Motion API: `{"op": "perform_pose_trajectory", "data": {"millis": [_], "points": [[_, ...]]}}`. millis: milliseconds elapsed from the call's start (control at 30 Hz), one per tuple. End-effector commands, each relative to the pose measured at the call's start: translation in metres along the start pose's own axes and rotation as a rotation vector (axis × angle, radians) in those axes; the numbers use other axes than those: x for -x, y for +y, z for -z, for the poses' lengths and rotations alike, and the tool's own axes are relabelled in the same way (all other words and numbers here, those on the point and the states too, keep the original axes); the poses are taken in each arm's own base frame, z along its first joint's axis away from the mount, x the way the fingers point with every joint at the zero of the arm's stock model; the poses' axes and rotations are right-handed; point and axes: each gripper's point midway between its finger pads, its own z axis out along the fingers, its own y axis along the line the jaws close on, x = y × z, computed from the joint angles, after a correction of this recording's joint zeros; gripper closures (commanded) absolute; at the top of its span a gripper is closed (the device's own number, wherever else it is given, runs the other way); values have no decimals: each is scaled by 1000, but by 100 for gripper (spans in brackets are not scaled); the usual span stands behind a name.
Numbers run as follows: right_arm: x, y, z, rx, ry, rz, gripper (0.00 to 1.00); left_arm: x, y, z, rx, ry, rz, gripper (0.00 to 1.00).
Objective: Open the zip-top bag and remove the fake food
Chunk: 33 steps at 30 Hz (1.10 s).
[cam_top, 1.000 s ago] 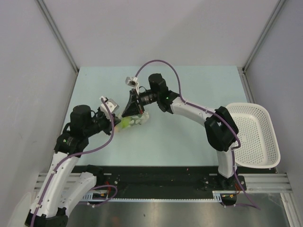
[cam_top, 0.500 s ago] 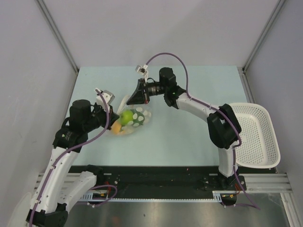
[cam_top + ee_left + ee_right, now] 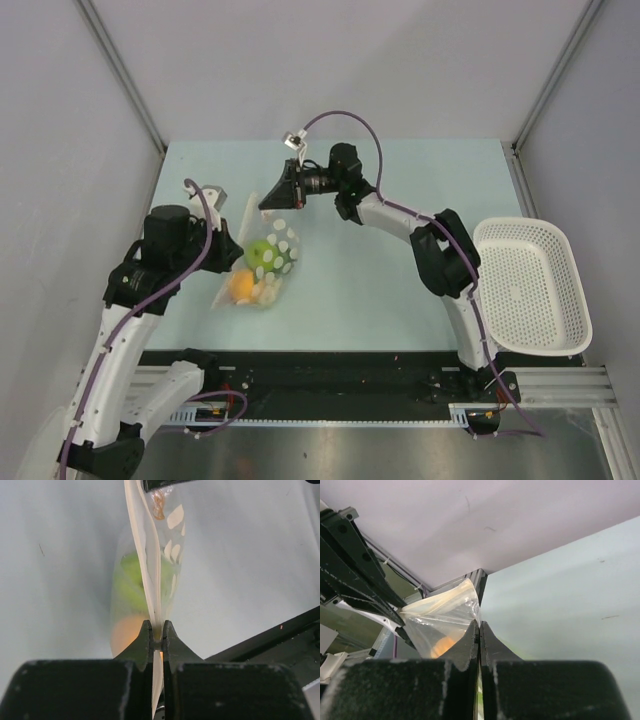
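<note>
The clear zip-top bag (image 3: 272, 272) with white specks is stretched between my two grippers over the left part of the table. Inside it lie the fake food pieces: a lime green fruit (image 3: 262, 253) and an orange one (image 3: 241, 287). My left gripper (image 3: 230, 235) is shut on the bag's top edge; in the left wrist view the fingertips (image 3: 156, 631) pinch the pale strip (image 3: 148, 575), with green (image 3: 127, 580) and orange (image 3: 125, 634) behind. My right gripper (image 3: 270, 203) is shut on the opposite side of the bag mouth (image 3: 445, 612), fingertips (image 3: 479, 626) pressed together.
A white mesh basket (image 3: 575, 300) hangs over the table's right edge. Grey walls close in the left, back and right. The black rail with the arm bases (image 3: 350, 375) runs along the near edge.
The bag has shifted left and toward the near edge and now hangs stretched out. The right gripper moved toward the back; the left gripper drew back to the left.
</note>
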Motion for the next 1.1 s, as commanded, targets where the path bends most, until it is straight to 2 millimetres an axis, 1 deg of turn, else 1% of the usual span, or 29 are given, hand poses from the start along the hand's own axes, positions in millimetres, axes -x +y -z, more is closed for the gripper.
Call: {"op": "perform_pose_trajectory", "data": {"millis": [0, 167, 233, 300, 333, 367, 400, 433, 467, 500, 533, 567, 600, 633, 667, 700, 733, 767, 833, 933, 967, 1000, 1067], "points": [[68, -73, 45, -239, -264, 96, 100, -54, -13, 38, 3, 205, 172, 100], [63, -95, 49, -285, -274, 94, 100, -62, -15, 45, 17, 235, 231, 100], [63, -98, 49, -273, -276, 108, 100, -58, -17, 45, -8, 208, 207, 100], [61, -89, 42, -211, -263, 87, 100, -47, -15, 44, -8, 151, 169, 100], [55, -77, 37, -144, -220, 101, 100, -32, -15, 40, -18, 98, 141, 100], [52, -68, 36, -119, -197, 92, 100, -25, -15, 39, -23, 71, 117, 100], [43, -62, 32, -103, -171, 90, 100, -17, -15, 38, -29, 49, 80, 100], [38, -52, 31, -71, -146, 104, 98, -6, -14, 35, -32, 13, 52, 100], [34, -40, 33, -59, -130, 106, 92, -2, -13, 31, -32, 11, 35, 99], [31, -35, 34, -54, -118, 110, 83, 5, -14, 30, -41, -6, -1, 100], [27, -28, 35, -40, -98, 113, 65, 10, -16, 29, -54, -20, -25, 100], [25, -25, 39, -44, -92, 109, 58, 19, -18, 28, -72, -50, -48, 100], [27, -16, 42, -41, -88, 127, 53, 24, -20, 28, -83, -63, -74, 100], [25, -11, 43, -29, -70, 136, 47, 25, -21, 28, -92, -70, -88, 100], [24, -7, 43, -20, -58, 150, 44, 27, -22, 28, -101, -73, -103, 100], [26, 5, 42, 10, -38, 183, 41, 27, -22, 26, -104, -69, -118, 100], [23, 12, 36, 30, -23, 237, 21, 27, -26, 26, -128, -65, -126, 100], [22, 18, 35, 42, -16, 272, 10, 27, -27, 26, -137, -60, -133, 100], [16, 24, 33, 52, -3, 340, 0, 25, -29, 24, -150, -47, -135, 100], [5, 33, 33, 113, 32, 342, 0, 24, -23, 23, -120, -32, -130, 100], [4, 31, 37, 108, 29, 330, 0, 24, -24, 22, -121, -25, -120, 100], [7, 31, 39, 100, 8, 349, 0, 22, -23, 22, -119, -15, -117, 100], [4, 29, 47, 84, 6, 345, 0, 21, -23, 20, -117, -6, -101, 100]]}}
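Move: Both hands already pinch the bag's rim. From the right hand, the green apple in the bag lies about 7 cm back and 12 cm below, neither left nor right; the orange is some 14 cm back, 5 cm left and 12 cm below. From the left hand, the apple is roughly 6 cm ahead, 4 cm right and 12 cm below, and the orange about 1 cm back, 1 cm left and 12 cm below. Right tugs rim about 9 cm forward, returns opening wide, letting go; left keeps pinching, rocking back, then forward. ##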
